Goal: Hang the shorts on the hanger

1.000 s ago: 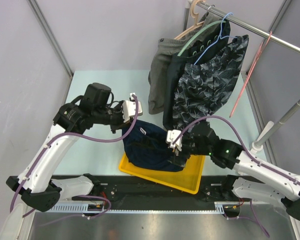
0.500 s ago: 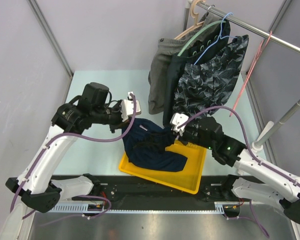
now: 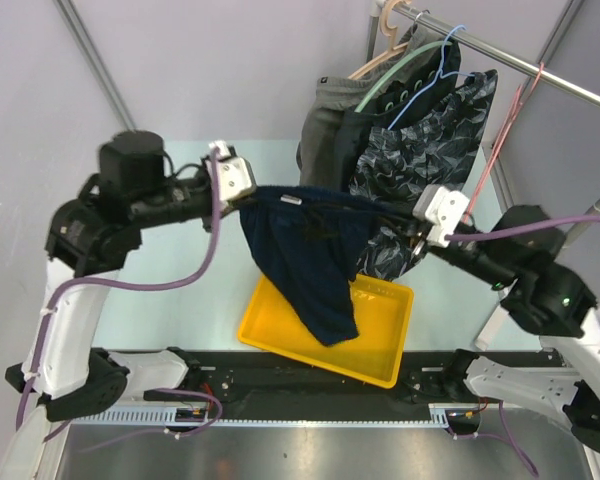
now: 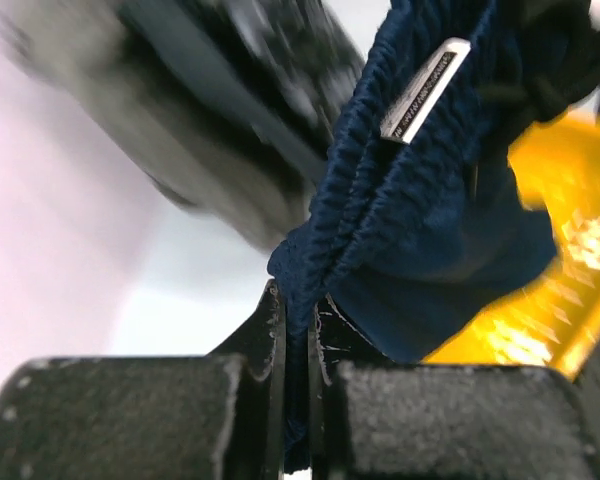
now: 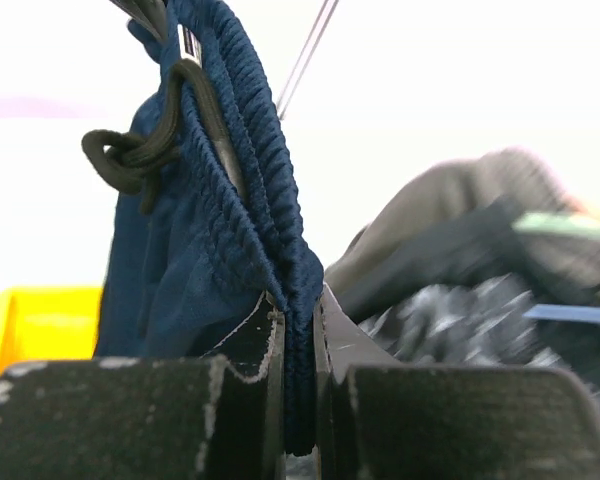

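The dark navy shorts (image 3: 310, 255) hang stretched by the waistband between my two grippers, above the yellow tray, with the legs drooping down. A small white label (image 3: 292, 200) shows on the waistband. My left gripper (image 3: 242, 198) is shut on the left end of the waistband, seen close in the left wrist view (image 4: 297, 320) with the navy cloth (image 4: 420, 200) pinched between the jaws. My right gripper (image 3: 413, 226) is shut on the right end (image 5: 300, 330), with ribbed navy cloth (image 5: 210, 230) in its jaws. The pink-red wire hanger (image 3: 500, 150) hangs on the rail at the right, apart from the shorts.
A yellow tray (image 3: 385, 350) lies at the table's near edge under the shorts. A metal rail (image 3: 510, 58) at the back right carries grey shorts (image 3: 320, 140), black-grey patterned shorts (image 3: 430, 150), a mint-green hanger (image 3: 400, 75) and a blue wire hanger (image 3: 432, 70).
Both grippers have risen and moved apart, lifting the shorts out of the tray and pulling the waistband taut between them. The right gripper moved right and up, the left gripper back and up.
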You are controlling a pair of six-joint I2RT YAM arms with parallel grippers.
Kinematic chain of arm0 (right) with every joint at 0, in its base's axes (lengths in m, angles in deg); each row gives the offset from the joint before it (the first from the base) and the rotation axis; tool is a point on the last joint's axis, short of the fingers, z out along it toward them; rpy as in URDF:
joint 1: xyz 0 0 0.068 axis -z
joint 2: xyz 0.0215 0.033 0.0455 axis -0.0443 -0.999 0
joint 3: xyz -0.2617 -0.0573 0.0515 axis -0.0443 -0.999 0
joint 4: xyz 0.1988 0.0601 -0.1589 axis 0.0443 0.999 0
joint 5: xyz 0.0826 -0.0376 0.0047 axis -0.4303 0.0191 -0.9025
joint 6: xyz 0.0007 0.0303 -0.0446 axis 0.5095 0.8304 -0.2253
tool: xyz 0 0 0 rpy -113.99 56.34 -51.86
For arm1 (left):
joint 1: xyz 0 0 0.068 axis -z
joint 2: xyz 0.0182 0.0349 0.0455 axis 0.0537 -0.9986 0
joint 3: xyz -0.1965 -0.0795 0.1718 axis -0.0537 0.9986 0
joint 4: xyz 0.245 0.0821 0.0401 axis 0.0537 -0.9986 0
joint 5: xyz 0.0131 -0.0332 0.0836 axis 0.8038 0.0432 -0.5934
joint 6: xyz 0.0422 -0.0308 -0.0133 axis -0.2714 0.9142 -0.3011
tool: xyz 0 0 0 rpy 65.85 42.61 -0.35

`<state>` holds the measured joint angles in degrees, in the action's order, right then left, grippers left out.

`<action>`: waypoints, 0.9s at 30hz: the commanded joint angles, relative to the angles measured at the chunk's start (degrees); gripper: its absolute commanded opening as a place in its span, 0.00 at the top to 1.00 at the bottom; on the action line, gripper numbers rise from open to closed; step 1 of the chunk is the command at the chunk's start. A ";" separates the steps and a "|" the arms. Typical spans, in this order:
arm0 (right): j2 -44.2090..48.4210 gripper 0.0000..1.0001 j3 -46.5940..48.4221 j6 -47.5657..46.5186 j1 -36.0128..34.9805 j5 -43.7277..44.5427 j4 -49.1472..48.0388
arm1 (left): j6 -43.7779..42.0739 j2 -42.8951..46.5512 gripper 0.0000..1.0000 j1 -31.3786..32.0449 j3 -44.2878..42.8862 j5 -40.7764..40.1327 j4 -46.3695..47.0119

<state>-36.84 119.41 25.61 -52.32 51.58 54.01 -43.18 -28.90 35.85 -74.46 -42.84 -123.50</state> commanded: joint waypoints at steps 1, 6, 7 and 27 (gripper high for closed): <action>-3.75 1.00 13.34 -4.15 0.74 0.02 5.88 | 2.84 -3.88 0.93 -0.52 -17.21 2.58 -0.90; -8.41 1.00 27.24 -5.83 0.91 0.72 11.68 | 1.89 -5.74 0.95 0.10 -24.75 2.93 -2.58; -8.77 1.00 28.47 -5.65 1.00 0.90 13.17 | 1.97 -4.96 0.95 0.18 -23.61 3.02 -2.14; -4.37 1.00 -8.77 -4.51 2.85 -1.74 15.38 | -1.72 1.99 0.98 0.62 26.65 0.57 5.06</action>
<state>-40.34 116.83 23.77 -49.81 50.57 70.29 -42.83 -28.64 36.75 -55.84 -40.05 -122.89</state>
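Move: The navy shorts hang by the waistband, already pinched between both grippers. The yellow tray under them lies about 40 cm below both hands: from the left hand some 11 cm right and 7 cm back, from the right hand about 6 cm left and 4 cm back. On the rack, the camouflage shorts hang roughly 15 cm ahead of the right hand and 4 cm to its right; the grey shorts hang about 20 cm ahead of the left hand and 10 cm to its right. The navy shorts get a shake: both hands, keeping their pinch on the two ends of the waistband, lift together almost 10 cm, then reverse and swing down fast by about 20 cm towards the yellow tray, ending well below where they began. The fingers tip up slightly on the rise, the left's more, and dip downward on the drop. ##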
